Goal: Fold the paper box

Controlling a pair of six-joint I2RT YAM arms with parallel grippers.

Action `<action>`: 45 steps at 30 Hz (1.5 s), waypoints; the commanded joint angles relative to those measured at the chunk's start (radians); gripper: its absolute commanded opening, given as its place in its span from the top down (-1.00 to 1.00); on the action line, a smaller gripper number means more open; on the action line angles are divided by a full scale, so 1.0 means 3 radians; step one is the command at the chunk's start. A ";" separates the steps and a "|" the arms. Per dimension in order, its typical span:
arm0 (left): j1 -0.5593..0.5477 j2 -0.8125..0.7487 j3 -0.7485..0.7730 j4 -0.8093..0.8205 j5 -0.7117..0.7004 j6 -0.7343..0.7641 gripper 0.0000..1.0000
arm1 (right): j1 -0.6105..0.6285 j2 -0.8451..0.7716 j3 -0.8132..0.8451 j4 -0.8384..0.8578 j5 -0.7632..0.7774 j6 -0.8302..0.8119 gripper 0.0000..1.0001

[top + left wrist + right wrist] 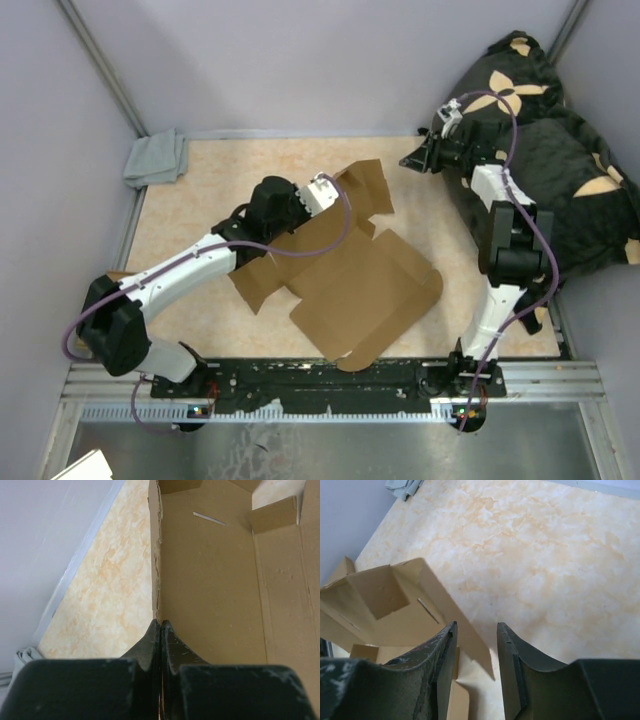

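The paper box (360, 290) is a large brown die-cut cardboard sheet lying mostly flat in the middle of the table, with its far panel lifted. My left gripper (338, 192) is shut on the edge of that raised panel. In the left wrist view the cardboard edge (156, 555) runs straight down between the closed fingertips of my left gripper (161, 622), with the box's inside (215, 580) to the right. My right gripper (412, 160) hangs open at the back right, apart from the box. In its own view the right gripper (476, 626) holds nothing, and the lifted box panel (380, 605) lies below and to its left.
A grey cloth (155, 158) lies in the table's far left corner and also shows as the cloth (402, 486) in the right wrist view. A dark flowered cushion (565, 170) fills the right side of the table. Bare marbled tabletop (545, 555) spreads under the right gripper.
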State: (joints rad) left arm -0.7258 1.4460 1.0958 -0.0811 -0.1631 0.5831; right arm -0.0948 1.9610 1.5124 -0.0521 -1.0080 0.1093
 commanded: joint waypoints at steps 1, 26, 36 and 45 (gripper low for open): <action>-0.0090 -0.0044 0.0024 0.0133 -0.0107 0.0224 1.00 | 0.0053 0.0309 0.0308 0.0373 -0.0248 0.0146 0.23; -0.0183 -0.0047 -0.0161 0.0381 -0.0204 0.0736 1.00 | 0.0283 0.0642 0.0322 -0.0385 -0.1038 -0.0863 0.19; -0.0285 -0.0059 -0.0190 0.0342 -0.0265 0.0812 1.00 | 0.0359 0.0323 -0.0024 -0.0806 -0.0998 -0.1354 0.17; -0.0460 -0.0079 -0.0262 0.0256 -0.0365 0.0856 1.00 | 0.0471 0.0359 0.0179 -0.1506 -0.0920 -0.1966 0.14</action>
State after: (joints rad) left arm -0.8402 1.4406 1.0328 0.0006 -0.2554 0.8234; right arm 0.0154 2.1178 1.5036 -0.3836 -1.2839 -0.3450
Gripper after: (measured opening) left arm 0.008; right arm 0.426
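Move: The raised end flap stands about 5 cm back from the right hand, 8 cm to its left and 8 cm lower. The lifted panel's middle is some 9 cm back, 15 cm left and 11 cm down from that hand; the flat panel lies about 27 cm back, 6 cm left and 18 cm down. From the left hand, shut on the lifted panel's edge, the flap is roughly 9 cm ahead, 13 cm right and 10 cm lower. Forward and down some 4 cm, then in a sweep back of about 11 cm while sinking and easing left, the right hand closes in on the raised end flap, turning some 25 degrees counter-clockwise with its fingers still part open. The left hand keeps its pinch on the lifted panel's edge, rolls its left side up and tips its fingers up a little, drifting about 2 cm back and right late on. ##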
